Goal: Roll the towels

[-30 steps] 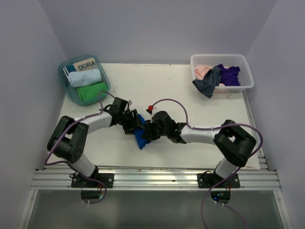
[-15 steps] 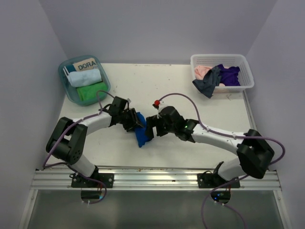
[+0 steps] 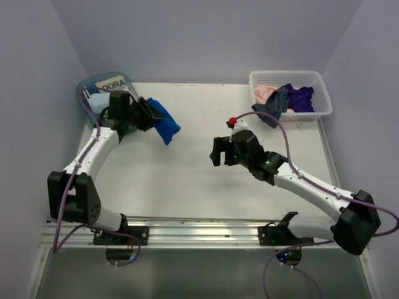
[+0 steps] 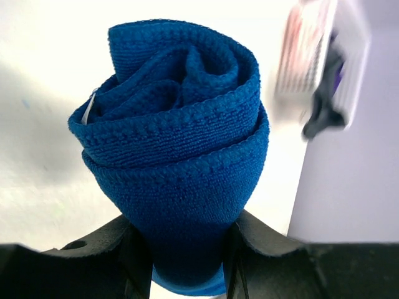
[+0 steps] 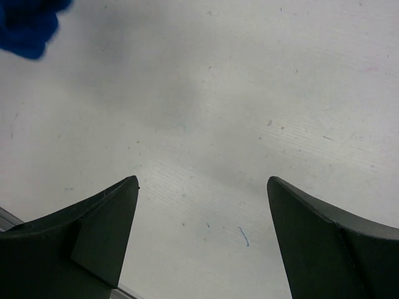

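A rolled royal blue towel hangs above the table's back left, and my left gripper is shut on its lower end. A small white tag shows at the roll's left edge. In the blue tub lie a light blue towel and a green towel, mostly hidden behind my left arm. Pink, grey and purple towels lie loose in the white basket. My right gripper stands open over bare table near the middle, nothing between its fingers.
A "DORA" card stands in the blue tub at the back left. The white basket sits at the back right corner. Purple walls close in the table on three sides. A metal rail runs along the near edge.
My left gripper carried the rolled blue towel from the table's middle to the back left, beside the tub. My right gripper opened, let go of the towel and drew back to the right.
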`<state>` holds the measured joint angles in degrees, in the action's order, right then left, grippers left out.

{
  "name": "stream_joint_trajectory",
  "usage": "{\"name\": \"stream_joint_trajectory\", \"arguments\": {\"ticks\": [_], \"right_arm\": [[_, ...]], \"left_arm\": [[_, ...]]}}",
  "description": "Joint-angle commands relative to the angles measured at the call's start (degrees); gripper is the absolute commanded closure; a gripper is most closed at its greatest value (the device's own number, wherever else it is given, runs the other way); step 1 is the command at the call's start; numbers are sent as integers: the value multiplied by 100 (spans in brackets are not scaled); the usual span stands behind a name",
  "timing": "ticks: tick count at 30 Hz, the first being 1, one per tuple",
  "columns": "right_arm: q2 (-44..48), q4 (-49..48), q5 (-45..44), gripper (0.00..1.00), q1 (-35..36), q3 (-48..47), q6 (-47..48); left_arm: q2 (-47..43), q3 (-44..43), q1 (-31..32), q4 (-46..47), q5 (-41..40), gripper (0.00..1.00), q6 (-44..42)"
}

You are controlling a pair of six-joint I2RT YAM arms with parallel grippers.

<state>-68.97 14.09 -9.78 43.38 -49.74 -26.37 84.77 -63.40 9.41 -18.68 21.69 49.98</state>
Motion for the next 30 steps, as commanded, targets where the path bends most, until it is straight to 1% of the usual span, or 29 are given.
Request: {"name": "stream_joint_trajectory", "arguments": {"ticks": [1,2,4,5,8,10,11,14,15,18,20,22,25,26,28,29,30], "right_arm": [[86,156,-129,12,-22,34,53],[77,147,-103,12,-31,34,27],[33,138,-24,12,-40,25,9],[15,129,11,12,-40,17,0],[-90,129,161,11,-57,-45,-17],[-143,129,248,11,-66,-106,-35],[-195,138,318,11,-66,-150,-52],[-248,164,389,11,-75,-186,-70],[-266,165,424,11,-75,-203,-70],[-406,165,529,11,-119,-265,-35],[-503,165,600,11,-128,-317,-17],[-661,173,723,11,-145,-405,9],[-863,165,916,11,-163,-511,27],[-899,173,960,11,-171,-520,27],[-1030,165,961,11,-172,-590,53],[-1074,173,1100,11,-189,-599,53],[-1110,173,1145,11,-189,-651,79]], "left_arm": [[-391,-681,-518,4,-385,68,108],[-391,-761,-754,144,-455,68,239],[-391,-919,-940,337,-673,68,372],[-374,-946,-1237,451,-797,67,494],[-277,-973,-1598,900,-1209,67,723],[-181,-886,-1723,1304,-1439,67,978],[-128,-824,-1810,1671,-1640,67,1101],[-58,-526,-1933,2191,-1984,66,1374],[-22,-420,-1969,2532,-2011,66,1627],[-31,124,-2031,3202,-2213,66,2120],[-57,607,-2031,3510,-2528,66,2410],[-127,1133,-2031,4011,-2722,66,2797],[-137,1609,-2013,4635,-2995,66,3176],[-110,1655,-1987,4680,-3161,66,3220],[-5,1673,-1969,4750,-3267,66,3255],[30,1690,-1961,4785,-3311,65,3281],[118,1716,-1960,4960,-3321,65,3343]]}}
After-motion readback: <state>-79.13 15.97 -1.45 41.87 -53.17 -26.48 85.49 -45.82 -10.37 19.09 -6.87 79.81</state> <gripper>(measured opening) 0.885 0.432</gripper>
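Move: The left hand already holds the rolled blue towel in the air; the teal basket it is bound for lies about 19 cm to its left, 9 cm ahead and 12 cm below. In the basket the green towel is some 16 cm left and 4 cm ahead of the hand, the light blue towel about 19 cm left and 10 cm ahead. From the empty right hand the basket is roughly 41 cm left, 20 cm ahead and 11 cm below. Left hand swings the towel about 24 cm left-forward, up then down over the basket, turning counter-clockwise; right sinks. ##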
